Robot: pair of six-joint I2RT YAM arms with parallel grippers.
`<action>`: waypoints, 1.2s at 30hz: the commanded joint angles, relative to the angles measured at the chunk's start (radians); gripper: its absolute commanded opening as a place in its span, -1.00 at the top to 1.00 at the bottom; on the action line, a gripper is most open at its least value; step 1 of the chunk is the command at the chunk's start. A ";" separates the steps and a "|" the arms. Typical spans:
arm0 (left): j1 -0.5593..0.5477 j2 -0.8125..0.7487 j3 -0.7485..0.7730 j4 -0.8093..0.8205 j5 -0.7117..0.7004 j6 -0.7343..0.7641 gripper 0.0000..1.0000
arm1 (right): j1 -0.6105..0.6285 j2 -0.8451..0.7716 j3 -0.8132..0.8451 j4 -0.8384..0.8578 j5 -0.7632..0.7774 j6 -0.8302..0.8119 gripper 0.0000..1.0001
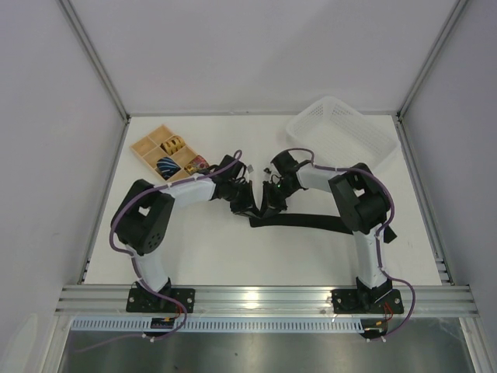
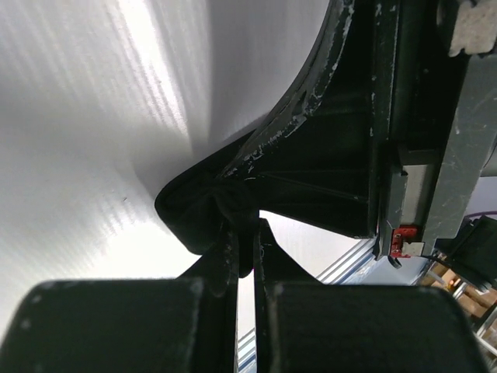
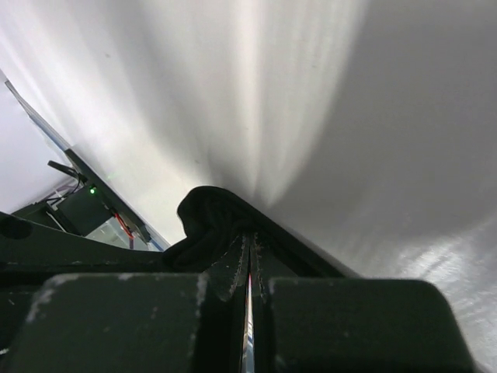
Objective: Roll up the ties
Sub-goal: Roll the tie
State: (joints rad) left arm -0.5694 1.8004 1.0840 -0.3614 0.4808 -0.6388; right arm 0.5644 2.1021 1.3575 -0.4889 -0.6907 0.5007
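Note:
A black tie (image 1: 311,223) lies as a long strip across the middle of the white table. Its left end is bunched up where both grippers meet. My left gripper (image 1: 247,200) is shut on that bunched end. In the left wrist view its fingers (image 2: 227,256) pinch a fold of the black tie (image 2: 190,211), and the other arm's gripper looms close at the upper right. My right gripper (image 1: 270,196) is shut on the same end from the other side. In the right wrist view its fingertips (image 3: 239,260) clamp a hump of the tie (image 3: 206,217).
A wooden organiser tray (image 1: 149,144) at the back left holds a yellow, a blue and a red rolled tie. A white plastic basket (image 1: 342,136) stands at the back right. The table's metal rail runs along the near edge.

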 commanded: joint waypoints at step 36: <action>-0.110 0.188 0.192 -0.057 -0.011 -0.024 0.99 | -0.095 -0.151 -0.212 0.050 0.082 0.028 1.00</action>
State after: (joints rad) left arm -0.6567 1.9545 1.2633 -0.4351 0.4740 -0.6544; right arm 0.4774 1.9762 1.1557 -0.4511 -0.6640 0.5205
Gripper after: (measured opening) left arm 0.043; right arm 0.009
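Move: The rolled end of the tie sits right at both closed grippers' tips: about 1 cm nearer the base, 1 cm right and 2 cm below the left hand point, and some 1 cm back and 1 cm left of the right one. The flat strip's middle lies roughly 19 cm right of the right gripper, 3 cm back and 2 cm below. The wooden box is about 27 cm left and 20 cm ahead of the left gripper. Work the roll to the right along the flat strip with both grippers kept shut at it. Carry the right gripper about 5 cm right and a little back, turning it slightly clockwise, then hold it there; bring the left one after it, some 4 cm right in two stages with a pause between, sinking slightly. ##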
